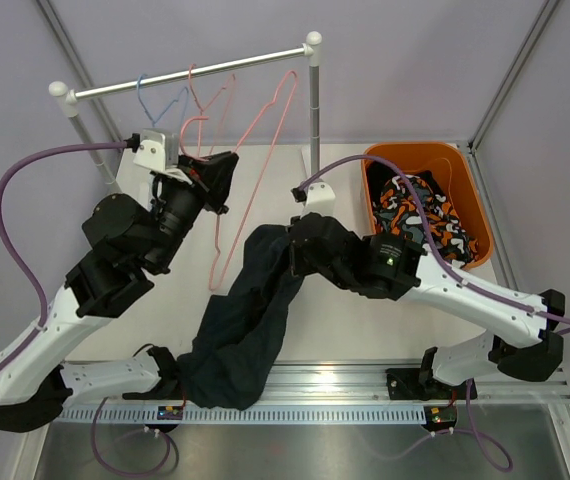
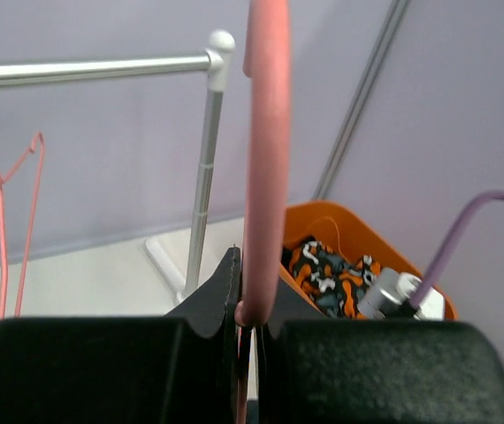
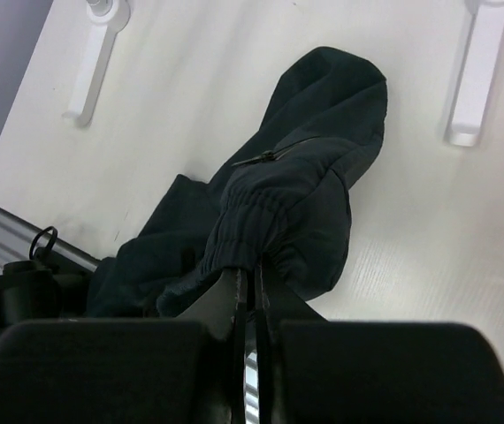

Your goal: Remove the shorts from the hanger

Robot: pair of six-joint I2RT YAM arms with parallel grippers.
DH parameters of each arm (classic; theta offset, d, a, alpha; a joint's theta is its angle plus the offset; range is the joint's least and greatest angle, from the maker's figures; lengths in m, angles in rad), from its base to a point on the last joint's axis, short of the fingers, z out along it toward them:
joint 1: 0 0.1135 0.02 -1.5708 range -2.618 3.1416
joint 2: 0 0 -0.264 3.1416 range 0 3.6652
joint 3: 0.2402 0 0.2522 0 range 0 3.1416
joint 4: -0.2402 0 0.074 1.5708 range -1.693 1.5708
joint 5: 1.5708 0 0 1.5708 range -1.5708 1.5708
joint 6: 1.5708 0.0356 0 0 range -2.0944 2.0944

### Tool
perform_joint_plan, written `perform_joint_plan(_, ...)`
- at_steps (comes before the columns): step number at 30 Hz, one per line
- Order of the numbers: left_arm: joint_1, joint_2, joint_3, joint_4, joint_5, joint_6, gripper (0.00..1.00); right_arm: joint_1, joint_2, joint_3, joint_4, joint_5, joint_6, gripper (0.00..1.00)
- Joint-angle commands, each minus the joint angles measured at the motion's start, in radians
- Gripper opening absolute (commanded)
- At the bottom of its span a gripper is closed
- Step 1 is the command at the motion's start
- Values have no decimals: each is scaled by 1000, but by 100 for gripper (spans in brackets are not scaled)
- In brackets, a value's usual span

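Note:
A black pair of shorts point(image 1: 250, 320) hangs limp from my right gripper point(image 1: 290, 245) down to the table's near edge. In the right wrist view the gripper point(image 3: 254, 281) is shut on its elastic waistband point(image 3: 270, 221). My left gripper point(image 1: 215, 178) is shut on a pink hanger point(image 1: 265, 130), which is bare and off the rail. In the left wrist view the hanger's neck point(image 2: 265, 159) is pinched between the jaws of the left gripper point(image 2: 252, 311). The camouflage shorts point(image 1: 427, 215) lie in the orange bin point(image 1: 377, 165), also seen in the left wrist view point(image 2: 332, 265). I cannot make out a second black pair.
A metal rack rail point(image 1: 190, 75) on white posts stands at the back, with a blue hanger point(image 1: 160, 105) and a pink hanger point(image 1: 197, 115) on it. The rack's upright point(image 1: 314, 110) stands just left of the bin. Purple cables loop over both arms.

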Motion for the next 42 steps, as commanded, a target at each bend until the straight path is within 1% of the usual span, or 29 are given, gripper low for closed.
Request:
perform_joint_plan(1, -3, 36, 61, 155, -110, 56, 0, 6, -54, 126, -43, 131, -25, 0)
perform_joint_plan(2, -3, 44, 68, 155, -127, 63, 0, 5, -54, 147, -58, 148, -51, 0)
perform_joint_plan(3, -1, 47, 73, 140, -130, 68, 0, 6, -54, 169, -69, 200, -70, 0)
perform_joint_plan(6, -3, 30, 43, 122, -123, 53, 0, -17, -26, 326, -139, 289, -154, 0)
perform_joint_plan(7, -3, 22, 29, 117, -120, 48, 0, -75, 1, 442, -161, 312, -174, 0)
perform_joint_plan(9, -3, -1, 3, 84, -123, 30, 0, -165, 30, 564, -198, 297, -249, 0)
perform_joint_plan(10, -1, -8, -5, 71, -121, 27, 0, -264, 58, 689, -201, 297, -277, 0)
perform_joint_plan(11, -1, -19, -17, 67, -118, 24, 0, -308, 70, 753, -201, 306, -339, 0)
perform_joint_plan(12, -3, -41, -28, 53, -118, 16, 0, -345, 84, 826, -192, 359, -372, 0)
perform_joint_plan(13, -1, -50, -48, 47, -118, 14, 0, -400, 116, 965, -178, 399, -410, 0)
perform_joint_plan(14, -1, -58, -56, 37, -118, 14, 0, -416, 124, 1015, -96, 447, -511, 0)
perform_joint_plan(15, -1, -64, -62, 16, -121, 14, 0, -425, 124, 1042, -5, 546, -577, 0)
perform_joint_plan(16, -3, -74, -71, 7, -123, 14, 0, -431, 86, 987, 111, 585, -669, 0)
perform_joint_plan(17, -3, -79, -77, -2, -124, 16, 0, -433, 52, 926, 262, 616, -859, 0)
perform_joint_plan(18, -1, -85, -85, -9, -124, 16, 0, -431, 23, 852, 563, 652, -943, 0)
perform_joint_plan(19, -1, -97, -105, -7, -126, 17, 0, -436, -20, 757, 672, 662, -1015, 0)
perform_joint_plan(20, -3, -104, -114, -1, -126, 17, 0, -446, -25, 741, 759, 667, -1077, 0)
perform_joint_plan(22, -1, -113, -132, 1, -126, 16, 0, -468, -19, 737, 743, 665, -1065, 0)
perform_joint_plan(25, -1, -111, -154, -1, -112, 8, 0, -514, 1, 705, 660, 656, -1009, 0)
perform_joint_plan(26, -3, -110, -161, -3, -106, 5, 0, -525, 6, 697, 569, 647, -936, 0)
perform_joint_plan(28, -1, -110, -171, 4, -98, -2, 0, -557, 12, 659, 459, 599, -839, 0)
perform_joint_plan(29, -1, -110, -175, 7, -89, -4, 0, -567, 9, 636, 416, 578, -750, 0)
perform_joint_plan(32, -1, -107, -181, -1, -81, -9, 0, -621, -2, 543, 298, 474, -624, 0)
perform_joint_plan(34, -1, -104, -175, -9, -80, -10, 0, -679, 27, 545, 237, 400, -555, 0)
perform_joint_plan(35, -3, -104, -174, -13, -80, -10, 0, -704, 41, 552, 170, 363, -495, 0)
perform_joint_plan(36, -1, -104, -174, -18, -77, -10, 0, -730, 55, 560, 143, 273, -467, 0)
perform_joint_plan(37, -3, -102, -172, -19, -78, -10, 0, -782, 73, 566, 123, 233, -440, 0)
perform_joint_plan(39, -3, -104, -172, -26, -78, -10, 0, -828, 86, 560, 91, 149, -381, 0)
perform_joint_plan(42, -1, -95, -168, -44, -75, -10, 0, -928, 106, 533, 39, 86, -297, 0)
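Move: The dark shorts already hang from my shut right fingers. The orange basket I'm taking them to lies about 20 cm ahead, 29 cm to the right and 19 cm below that hand, with the camouflage garment in it at much the same place, some 17 cm below. The rack's right post stands about 22 cm ahead and 5 cm to the right. From my left hand, which holds the empty pink hanger, the basket is roughly 15 cm ahead, 40 cm right and 40 cm below. Keeping my pinch on the dark shorts, I sweep my right hand up nearly 37 cm while swinging about 33 cm right, turning the wrist some 60 degrees clockwise and tipping the fingers up; then I reach about 15 cm forward and come down 18 cm over the orange basket, tipping them partly back down. My left hand keeps the pink hanger and lowers it about 7 cm. ##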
